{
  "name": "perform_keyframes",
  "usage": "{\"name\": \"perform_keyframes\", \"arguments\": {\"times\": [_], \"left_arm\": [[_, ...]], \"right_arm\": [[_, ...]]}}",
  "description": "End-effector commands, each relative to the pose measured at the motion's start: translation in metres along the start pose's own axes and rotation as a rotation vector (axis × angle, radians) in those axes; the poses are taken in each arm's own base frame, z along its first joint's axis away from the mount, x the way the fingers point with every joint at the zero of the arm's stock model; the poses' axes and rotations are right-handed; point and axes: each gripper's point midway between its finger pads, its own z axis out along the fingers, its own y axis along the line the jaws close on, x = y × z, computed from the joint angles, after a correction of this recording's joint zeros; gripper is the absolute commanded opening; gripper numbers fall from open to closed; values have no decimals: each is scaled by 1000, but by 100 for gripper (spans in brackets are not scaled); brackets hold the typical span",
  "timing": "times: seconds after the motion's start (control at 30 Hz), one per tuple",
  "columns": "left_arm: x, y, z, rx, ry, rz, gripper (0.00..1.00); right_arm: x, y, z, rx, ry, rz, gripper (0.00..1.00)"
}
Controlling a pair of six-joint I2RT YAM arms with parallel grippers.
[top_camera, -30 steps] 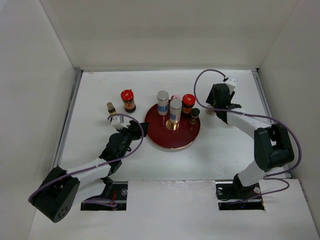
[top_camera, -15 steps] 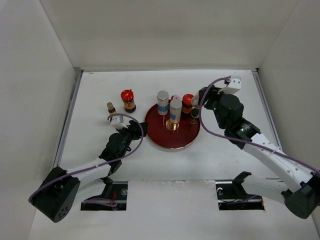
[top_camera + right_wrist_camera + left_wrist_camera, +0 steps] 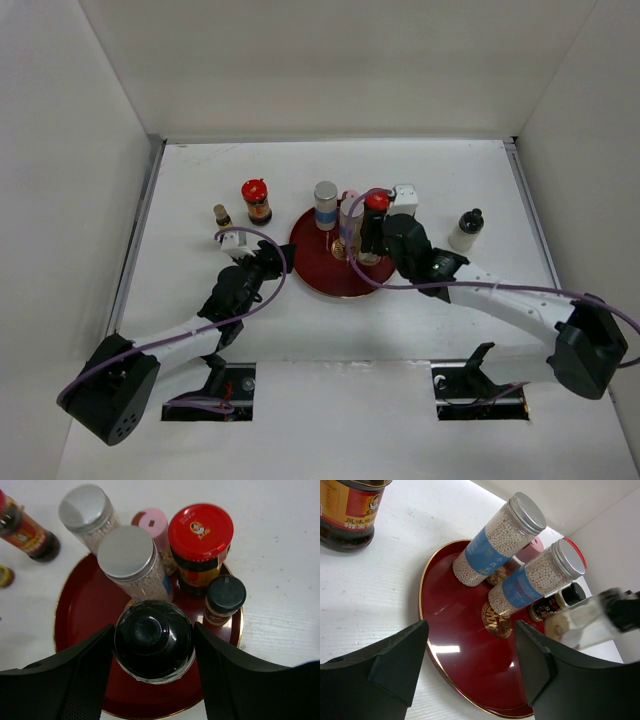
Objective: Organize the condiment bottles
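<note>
My right gripper [image 3: 154, 641] is shut on a black-capped clear bottle [image 3: 153, 639] over the right part of the dark red plate [image 3: 325, 275]. In the top view that gripper [image 3: 372, 238] covers the plate's right side. On the plate stand two silver-capped blue-labelled cylinders [image 3: 326, 205] [image 3: 350, 218], a pink-capped bottle [image 3: 150, 520], a red-lidded jar [image 3: 200, 532] and a small black-capped jar [image 3: 225, 596]. Another red-lidded brown jar [image 3: 256, 200] and a tiny bottle [image 3: 222, 215] stand left of the plate. A white black-capped bottle [image 3: 466, 230] stands on the table at the right. My left gripper [image 3: 265, 262] is open and empty by the plate's left rim [image 3: 427, 600].
White walls close the table on the left, back and right. Purple cables loop over both arms. The table's near edge lies just behind the arm bases.
My right arm has swung left from the back right to over the plate, carrying the black-capped bottle. The white bottle at the right is now uncovered. The left arm has not moved.
</note>
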Motion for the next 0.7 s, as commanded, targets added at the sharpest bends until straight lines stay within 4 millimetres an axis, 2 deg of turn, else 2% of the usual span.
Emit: {"name": "perform_keyframes", "arguments": {"times": [0.0, 0.27, 0.47, 0.57, 0.67], "left_arm": [[-28, -23, 3, 69, -88, -20, 68], [-27, -23, 3, 71, -84, -20, 68], [-25, -24, 4, 72, -79, -19, 68], [-26, -22, 4, 67, -82, -19, 68], [-24, -22, 5, 66, -76, -22, 68]], "right_arm": [[-16, 18, 11, -46, -83, 73, 40], [13, 8, 41, 15, -71, 45, 41], [19, -1, 52, 74, -85, 19, 42], [19, -4, 53, 95, -93, 12, 50], [16, -5, 50, 94, -100, 5, 70]]}}
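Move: The right hand holds the black-capped bottle above the plate. The free spot for it on the plate lies about 3 cm ahead of the hand, 1 cm left and 13 cm below. The nearer silver-capped jar stands about 8 cm ahead and 6 cm left, the red-lidded jar 13 cm ahead and 2 cm right, and the small black-lidded bottle 8 cm ahead and 6 cm right, all lower. From the left hand the spot lies some 18 cm right and 4 cm ahead. The right hand, fingers still closed around the black-capped bottle just below its cap, lowers it about 6 cm towards the open part of the plate, fast at first and then slowing. It eases forward some 3 cm, drifting slightly left, to bring the bottle in close beside the silver-capped jar and the small black-lidded bottle, then levels off at that height, keeping its grip with hardly any turn of the wrist. ##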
